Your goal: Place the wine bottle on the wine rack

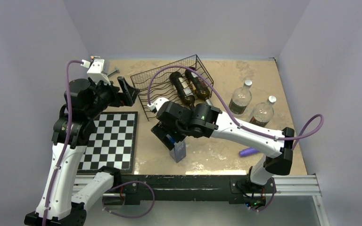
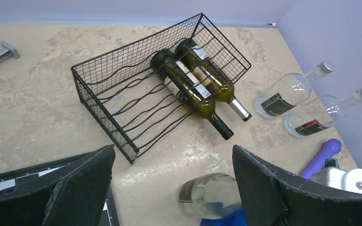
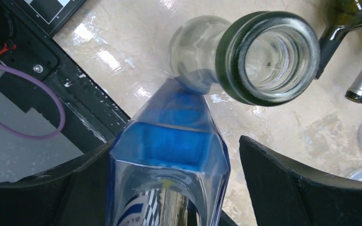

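The black wire wine rack (image 1: 156,84) (image 2: 122,80) stands at the back with two dark wine bottles (image 1: 183,88) (image 2: 185,87) lying side by side in its right half. My right gripper (image 1: 170,141) (image 3: 174,141) is open around a blue-tinted square glass bottle (image 1: 178,151) (image 3: 169,141). Its left finger lies against the glass and its right finger (image 3: 283,183) stands clear of it. A clear round bottle (image 2: 217,193) (image 3: 195,44) lies just past the blue one. My left gripper (image 1: 128,92) (image 2: 173,150) hangs open and empty above the table, left of the rack.
Two clear bottles with silver caps (image 1: 240,100) (image 1: 262,113) stand at the right near the wall. A purple object (image 1: 248,151) (image 2: 321,157) rests in front of them. A chessboard (image 1: 111,139) covers the near left. A grey metal piece (image 2: 0,54) lies at the back left.
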You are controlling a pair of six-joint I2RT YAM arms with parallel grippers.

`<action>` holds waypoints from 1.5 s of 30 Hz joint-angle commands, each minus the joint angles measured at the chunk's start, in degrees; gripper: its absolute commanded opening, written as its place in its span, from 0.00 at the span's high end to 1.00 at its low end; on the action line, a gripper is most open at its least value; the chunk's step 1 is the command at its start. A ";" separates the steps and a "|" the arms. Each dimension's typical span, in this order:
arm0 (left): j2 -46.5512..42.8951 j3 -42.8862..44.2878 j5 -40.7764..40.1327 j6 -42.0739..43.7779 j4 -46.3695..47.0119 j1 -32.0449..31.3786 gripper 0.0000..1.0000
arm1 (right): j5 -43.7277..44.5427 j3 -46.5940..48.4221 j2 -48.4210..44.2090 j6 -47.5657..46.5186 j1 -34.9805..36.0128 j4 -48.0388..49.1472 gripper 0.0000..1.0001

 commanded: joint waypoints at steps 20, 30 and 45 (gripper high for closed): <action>0.14 0.56 5.95 3.19 3.17 -0.18 0.02 | 14.68 -5.03 -12.66 1.10 0.69 2.43 1.00; -1.25 -5.17 36.24 5.78 13.94 -0.39 0.02 | 13.05 -5.70 -20.24 0.59 -8.30 1.67 1.00; 2.39 -17.38 29.75 7.05 27.59 -14.99 0.08 | -8.81 -4.07 -22.94 -0.14 -19.64 6.36 1.00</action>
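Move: The blue bottle already stands between the open right fingers, its middle about 8 cm straight below them. The upright clear bottle is some 6 cm ahead and 4 cm left of the right hand, middle 7 cm lower; from the left hand it lies about 7 cm back, 14 cm right, middle 18 cm lower. The nearer racked wine bottle lies about 14 cm ahead, 20 cm right and 27 cm below the left hand. Close the right gripper on the blue bottle's upper part until the fingers stop on it, then carry it about 12 cm right, away from the clear bottle, rising 6 cm and going a little forward. Hold the left gripper nearly still at first, then swing it open some 12 cm right and 7 cm back to the clear bottle's mouth, turning nearly 50 degrees clockwise. ##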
